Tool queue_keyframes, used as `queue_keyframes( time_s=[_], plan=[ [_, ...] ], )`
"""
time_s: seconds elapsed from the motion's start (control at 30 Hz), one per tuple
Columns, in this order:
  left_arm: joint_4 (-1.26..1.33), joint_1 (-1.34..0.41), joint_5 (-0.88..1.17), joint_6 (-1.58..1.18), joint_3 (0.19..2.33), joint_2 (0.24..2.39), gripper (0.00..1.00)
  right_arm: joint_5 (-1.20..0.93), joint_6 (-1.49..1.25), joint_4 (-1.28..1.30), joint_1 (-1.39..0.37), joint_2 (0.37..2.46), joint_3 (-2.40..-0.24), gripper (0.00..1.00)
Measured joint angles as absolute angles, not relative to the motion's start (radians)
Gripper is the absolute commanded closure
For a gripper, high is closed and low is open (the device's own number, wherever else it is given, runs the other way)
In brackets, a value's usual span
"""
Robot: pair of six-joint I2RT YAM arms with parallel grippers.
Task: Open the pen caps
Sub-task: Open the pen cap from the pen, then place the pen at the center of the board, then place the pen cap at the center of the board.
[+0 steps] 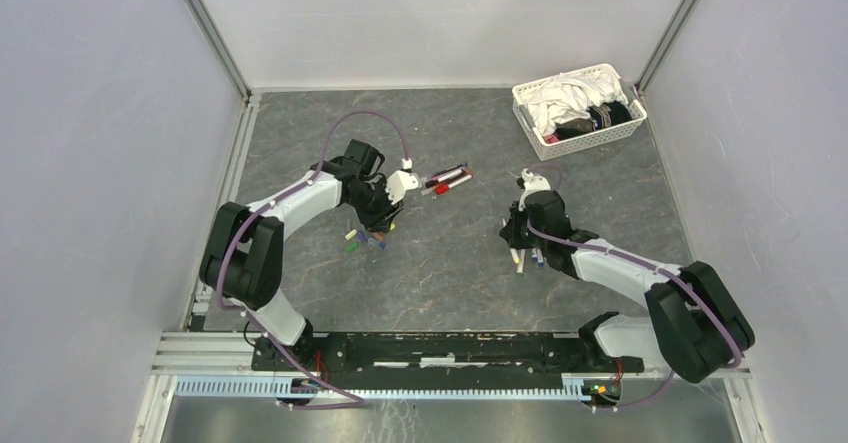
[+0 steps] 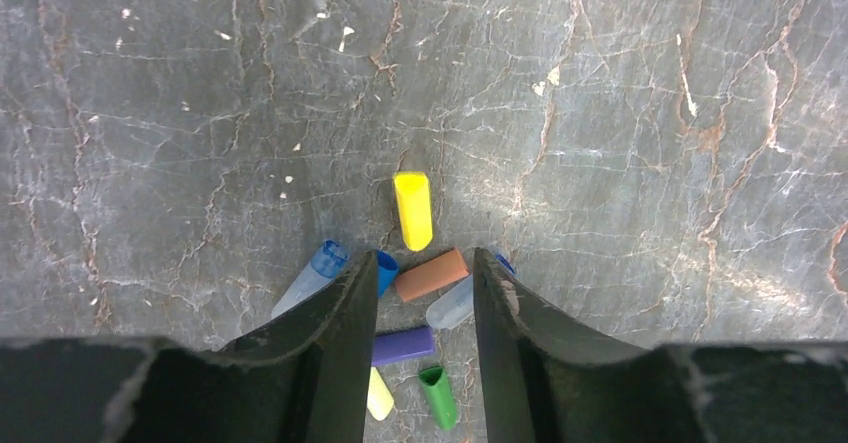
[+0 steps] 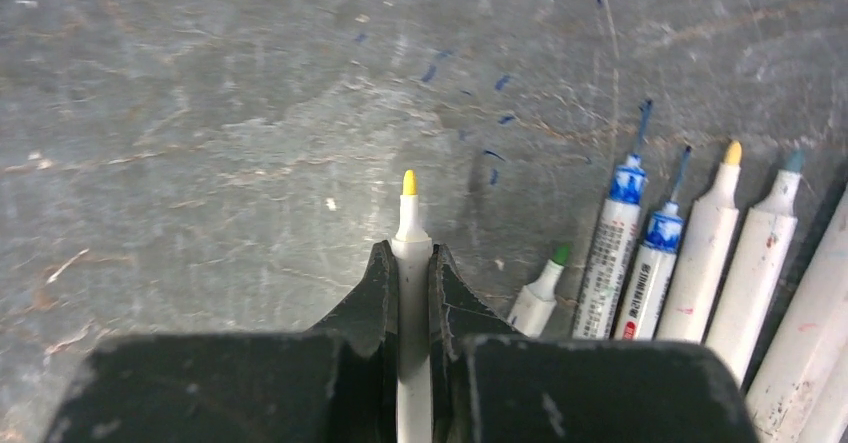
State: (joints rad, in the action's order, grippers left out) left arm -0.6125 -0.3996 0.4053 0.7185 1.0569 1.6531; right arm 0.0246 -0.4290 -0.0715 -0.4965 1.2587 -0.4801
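Several loose pen caps lie in a cluster on the table: a yellow cap, a brown cap, a clear cap, a purple cap and a green cap. My left gripper hangs open just above them, gripping nothing; from above it is the left gripper. My right gripper is shut on a white pen whose bare yellow tip points away from me. Several uncapped pens lie in a row to its right. A few capped pens lie mid-table.
A white lattice basket of cloths stands at the back right. Blue ink marks spot the grey marble table. Walls close in on the left, back and right.
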Motion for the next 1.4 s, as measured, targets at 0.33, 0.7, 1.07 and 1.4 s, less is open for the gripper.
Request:
queue_keyframes(
  time_s=[0.33,0.7,1.07,1.4],
  plan=[
    [-0.683,-0.398,0.403,0.687,1.102,1.526,0.01,0.165,-0.499,-0.126,-0.509,1.335,-0.446,0.7],
    [-0.762,-0.281,0.413,0.6,1.359,1.346,0.0,0.215,-0.499,-0.139,-0.543,1.338,-0.445,0.73],
    [-0.76,-0.171,0.406,0.498,1.365,1.26,0.0,0.299,-0.409,-0.02,-0.58,1.258,-0.475,0.54],
    [-0.889,-0.171,0.534,0.523,1.342,1.257,0.0,0.012,-0.134,-0.046,-0.592,1.631,-0.996,0.44]
  ],
)
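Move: Lying on the table about 3 cm below the right hand, and some 2 cm to its right, is the bare spot for the yellow-tipped pen it holds; the green-tipped pen lies about 4 cm back and 3 cm right of the hand. The capped pens are some 12 cm ahead and 13 cm left of it. From the left hand, the capped pens lie about 10 cm ahead and 14 cm right, the yellow cap 2 cm right and level with it, both some 3 cm lower. Lowering the uncapped yellow-tipped pen about 2.5 cm and slightly right, the right hand opens partway and lets go of it beside the uncapped row, eases a little farther right, then sweeps forward, left and up towards the capped pens, turning counter-clockwise. The empty left hand climbs some 20 cm off the caps, drifting left and spreading its fingers wide. ##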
